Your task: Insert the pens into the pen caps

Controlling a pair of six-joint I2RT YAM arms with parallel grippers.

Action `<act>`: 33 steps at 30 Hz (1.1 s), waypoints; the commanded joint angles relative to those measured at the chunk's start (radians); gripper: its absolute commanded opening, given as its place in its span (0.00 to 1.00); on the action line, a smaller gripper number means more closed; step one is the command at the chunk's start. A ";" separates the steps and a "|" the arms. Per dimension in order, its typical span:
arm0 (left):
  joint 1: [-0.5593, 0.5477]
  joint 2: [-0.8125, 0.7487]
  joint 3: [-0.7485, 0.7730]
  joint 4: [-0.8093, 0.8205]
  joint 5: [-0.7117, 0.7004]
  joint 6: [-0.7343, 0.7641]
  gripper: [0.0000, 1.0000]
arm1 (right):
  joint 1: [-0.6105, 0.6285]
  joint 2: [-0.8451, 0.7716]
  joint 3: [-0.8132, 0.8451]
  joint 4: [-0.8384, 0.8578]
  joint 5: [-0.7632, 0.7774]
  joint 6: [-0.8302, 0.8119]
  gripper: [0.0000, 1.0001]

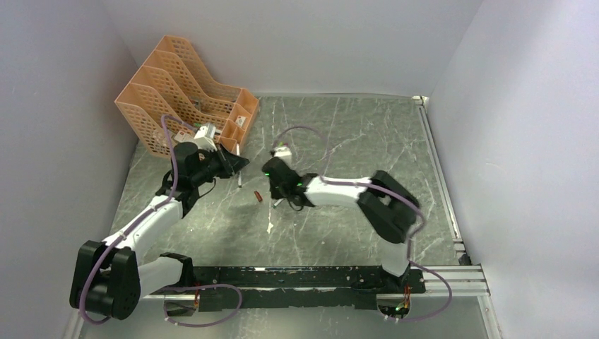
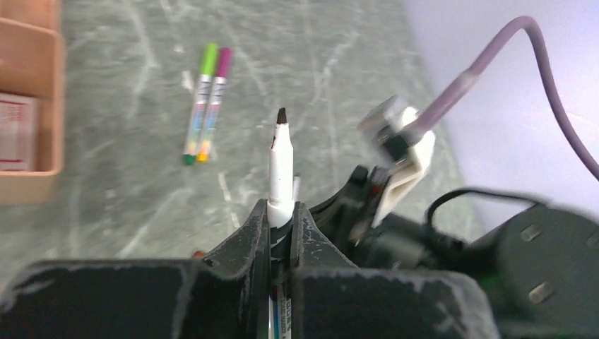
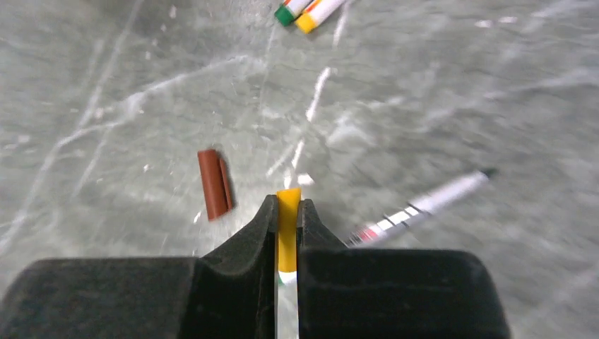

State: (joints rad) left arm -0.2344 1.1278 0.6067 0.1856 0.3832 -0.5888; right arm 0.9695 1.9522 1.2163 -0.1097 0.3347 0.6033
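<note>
My left gripper (image 2: 281, 208) is shut on a white pen (image 2: 280, 166), whose bare dark tip points away from the wrist. It hovers in front of the organiser, left of centre (image 1: 239, 164). My right gripper (image 3: 287, 203) is shut on a yellow pen cap (image 3: 287, 226) low over the table, near the middle (image 1: 272, 188). A red-brown pen cap (image 3: 214, 183) lies just left of its fingers. An uncapped pen (image 3: 424, 203) lies to their right. Two capped pens (image 2: 205, 106), green and magenta, lie side by side further off.
An orange file organiser (image 1: 185, 92) stands at the back left, its edge showing in the left wrist view (image 2: 28, 106). A small white scrap (image 1: 270, 227) lies nearer the arm bases. A metal rail (image 1: 441, 176) runs along the table's right edge.
</note>
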 commanded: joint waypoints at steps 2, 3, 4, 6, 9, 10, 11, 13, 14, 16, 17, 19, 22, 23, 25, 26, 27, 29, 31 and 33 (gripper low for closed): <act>0.004 0.034 -0.155 0.589 0.308 -0.261 0.07 | -0.097 -0.353 -0.295 0.452 -0.176 0.059 0.00; -0.002 0.054 -0.177 0.688 0.331 -0.309 0.07 | -0.115 -0.404 -0.345 0.522 -0.202 0.070 0.00; -0.007 0.076 -0.192 0.781 0.346 -0.357 0.07 | -0.132 -0.453 -0.394 0.584 -0.227 0.083 0.00; -0.025 0.101 -0.227 0.962 0.331 -0.435 0.07 | -0.173 -0.538 -0.485 0.727 -0.278 0.114 0.00; -0.075 0.147 -0.234 1.095 0.317 -0.496 0.07 | -0.218 -0.628 -0.584 0.933 -0.332 0.167 0.00; -0.095 0.168 -0.230 1.144 0.318 -0.512 0.07 | -0.232 -0.639 -0.595 0.970 -0.355 0.180 0.00; -0.117 0.191 -0.227 1.198 0.318 -0.529 0.07 | -0.244 -0.643 -0.596 1.000 -0.376 0.186 0.00; -0.161 0.247 -0.216 1.308 0.316 -0.566 0.07 | -0.256 -0.637 -0.581 1.047 -0.406 0.190 0.00; -0.191 0.282 -0.208 1.364 0.314 -0.590 0.07 | -0.261 -0.628 -0.571 1.073 -0.422 0.190 0.00; -0.228 0.362 -0.196 1.479 0.311 -0.618 0.07 | -0.267 -0.601 -0.549 1.127 -0.452 0.195 0.00; -0.242 0.393 -0.194 1.529 0.297 -0.632 0.07 | -0.271 -0.584 -0.538 1.155 -0.464 0.199 0.00; -0.261 0.442 -0.193 1.614 0.273 -0.660 0.07 | -0.277 -0.554 -0.518 1.210 -0.489 0.210 0.00; -0.285 0.452 -0.180 1.610 0.255 -0.644 0.07 | -0.282 -0.513 -0.483 1.239 -0.507 0.223 0.00; -0.290 0.449 -0.176 1.596 0.252 -0.635 0.07 | -0.282 -0.503 -0.473 1.243 -0.514 0.225 0.00; -0.294 0.437 -0.171 1.561 0.248 -0.618 0.07 | -0.283 -0.489 -0.462 1.249 -0.525 0.221 0.00; -0.295 0.429 -0.172 1.554 0.245 -0.612 0.07 | -0.282 -0.486 -0.460 1.247 -0.526 0.220 0.00; -0.295 0.423 -0.171 1.548 0.244 -0.607 0.07 | -0.283 -0.486 -0.460 1.244 -0.526 0.218 0.00; -0.296 0.413 -0.168 1.539 0.249 -0.598 0.07 | -0.282 -0.488 -0.471 1.239 -0.517 0.212 0.00; -0.299 0.409 -0.162 1.541 0.255 -0.597 0.07 | -0.284 -0.492 -0.484 1.238 -0.511 0.208 0.00; -0.301 0.410 -0.159 1.548 0.262 -0.598 0.07 | -0.284 -0.492 -0.493 1.238 -0.511 0.211 0.00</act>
State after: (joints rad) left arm -0.5240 1.5585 0.4183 1.5124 0.6468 -1.2076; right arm 0.6926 1.4590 0.7311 1.0878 -0.1692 0.8188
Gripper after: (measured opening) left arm 0.153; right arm 0.043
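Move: Just ahead of the right hand's closed fingers, which already hold the yellow cap near the table, is the uncapped loose pen, centred about 5 cm to the right, 1 cm farther out and 2 cm lower; the brown cap lies 4 cm left, level ahead, also 2 cm lower. The left hand's upright pen is some 14 cm above that hand, 8 cm left and 2 cm ahead. From the left hand, the yellow cap is 14 cm below, 8 cm right and 2 cm back. Sweeping the yellow cap up nearly 30 cm off the table, the right hand drifts right, then slightly back left, its fingers rolling and tipping up through some 70 degrees to point left. The left hand keeps the pen pinched and carries it about 13 cm right, 8 cm back and 6 cm up, with a brief dip, turning clockwise and rolling its left side down to bring the tip towards the cap. ##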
